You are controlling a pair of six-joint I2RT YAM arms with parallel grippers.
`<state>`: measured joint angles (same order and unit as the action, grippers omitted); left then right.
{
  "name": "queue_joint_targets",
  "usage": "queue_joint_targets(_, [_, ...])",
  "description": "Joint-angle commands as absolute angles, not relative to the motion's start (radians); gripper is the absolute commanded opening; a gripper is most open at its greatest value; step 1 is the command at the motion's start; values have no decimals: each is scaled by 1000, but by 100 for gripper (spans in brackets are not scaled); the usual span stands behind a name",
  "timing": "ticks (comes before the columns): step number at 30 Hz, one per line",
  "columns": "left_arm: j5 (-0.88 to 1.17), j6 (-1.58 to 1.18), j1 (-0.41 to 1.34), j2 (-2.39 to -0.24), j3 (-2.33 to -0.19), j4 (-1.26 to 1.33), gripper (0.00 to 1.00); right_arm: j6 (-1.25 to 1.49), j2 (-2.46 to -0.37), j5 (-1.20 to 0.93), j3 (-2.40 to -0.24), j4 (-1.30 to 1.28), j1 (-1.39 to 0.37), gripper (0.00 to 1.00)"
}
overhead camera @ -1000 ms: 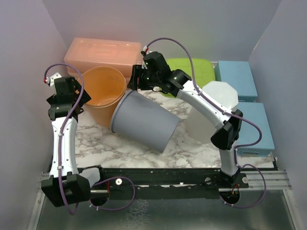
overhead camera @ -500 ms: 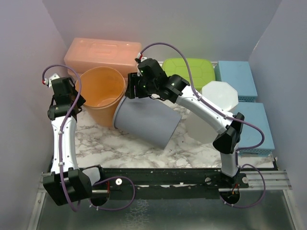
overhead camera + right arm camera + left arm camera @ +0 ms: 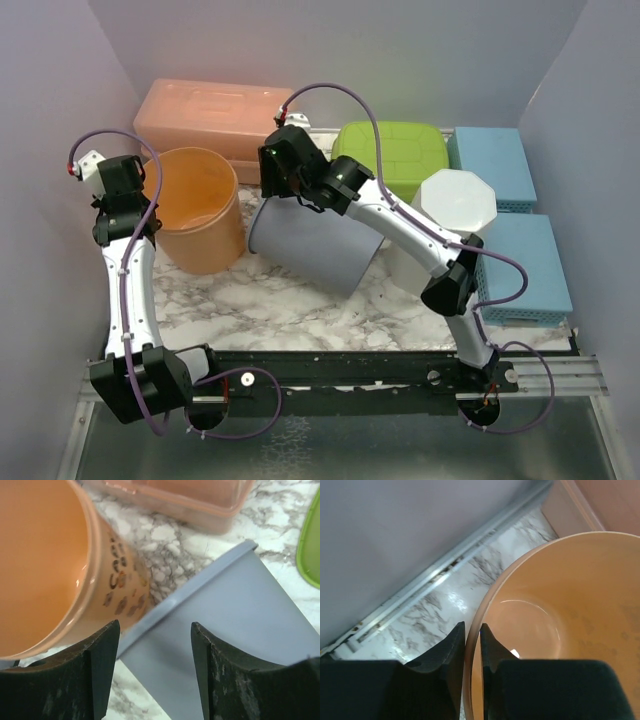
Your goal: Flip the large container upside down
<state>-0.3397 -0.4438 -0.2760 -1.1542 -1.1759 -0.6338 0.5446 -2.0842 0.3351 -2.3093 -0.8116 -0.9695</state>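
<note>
A large grey container (image 3: 315, 245) lies tipped on the marble table, its rim (image 3: 175, 602) toward the back left, close to an upright orange container (image 3: 195, 200) of about the same size. My right gripper (image 3: 275, 185) hangs just above that grey rim. It is open (image 3: 155, 625), with grey wall (image 3: 235, 620) and the orange side (image 3: 120, 587) showing between its fingers. My left gripper (image 3: 148, 192) is shut on the orange container's left rim (image 3: 485, 605); one finger is inside and one outside (image 3: 472, 627).
A salmon lidded box (image 3: 210, 110) stands at the back behind both containers. A green-lidded box (image 3: 395, 150), a white octagonal tub (image 3: 455, 205) and two blue baskets (image 3: 490, 165) (image 3: 525, 270) fill the right side. The left wall (image 3: 395, 540) runs close beside my left arm.
My left gripper has closed onto the orange rim. The right gripper has hardly moved, and the grey container lies about where it was.
</note>
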Motion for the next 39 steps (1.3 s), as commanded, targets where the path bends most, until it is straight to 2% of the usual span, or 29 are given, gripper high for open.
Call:
queue_joint_targets(1, [-572, -427, -304, -1186, -1237, -648, 17, 501, -2194, 488, -2443, -843, -974, 64])
queue_joint_targets(4, [-624, -421, -322, -1213, -1271, -651, 17, 456, -2244, 569, -2480, -818, -972, 65])
queue_joint_targets(6, [-577, -412, -322, -1228, -1280, -648, 18, 439, -2272, 624, -2498, -804, -972, 65])
queue_joint_targets(8, [-497, -409, -322, -1239, -1261, -639, 23, 421, -2294, 671, -2506, -779, -973, 65])
queue_joint_targets(9, [-478, -411, -322, -1238, -1243, -636, 28, 414, -2306, 699, -2519, -781, -974, 65])
queue_joint_targets(11, [-467, -412, -323, -1221, -1203, -631, 54, 400, -2321, 751, -2530, -775, -972, 65])
queue_joint_targets(13, [-462, -416, -324, -1183, -1164, -620, 72, 376, -2322, 760, -2507, -746, -973, 65])
queue_joint_targets(16, [-464, -431, -324, -1129, -1137, -617, 96, 377, -2332, 741, -2503, -754, -973, 61])
queue_joint_targets(17, [-468, -432, -323, -1115, -1139, -621, 99, 377, -2333, 733, -2497, -753, -974, 59])
queue_joint_targets(26, [-373, -423, -324, -1077, -1267, -670, 99, 385, -2275, 618, -2409, -725, -996, 42])
queue_joint_targets(31, [-272, -425, -324, -1046, -1328, -671, 99, 387, -2256, 543, -2410, -728, -1027, 39])
queue_joint_targets(35, [-104, -411, -324, -1015, -1335, -634, 99, 382, -2234, 503, -2399, -722, -1053, 36])
queue_joint_targets(39, [-3, -416, -323, -1001, -1332, -622, 99, 326, -2188, 436, -2325, -689, -1086, 33])
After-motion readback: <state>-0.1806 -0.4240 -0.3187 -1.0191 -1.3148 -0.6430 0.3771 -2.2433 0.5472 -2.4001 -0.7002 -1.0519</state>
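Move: My left hand still grips the near-left rim of the upright orange container, whose middle lies about 6 cm ahead, 9 cm to its right and 11 cm below. My right hand, half open, hovers over the mouth rim of the grey container lying on its side. The grey container's middle is some 11 cm to that hand's right, 5 cm back and 10 cm lower; the orange container stands 13 cm to that hand's left, level with it, and the pink box about 17 cm ahead and 10 cm left. With my left hand I drag the orange container about 4 cm left by its rim, open wide to let it go, and climb clear some 10 cm above that grip. Meanwhile my right hand reaches 7 cm forward and a little down, turning clockwise, then swings back and left about 5 cm each way, its fingers narrowing astride the grey container's rim. ##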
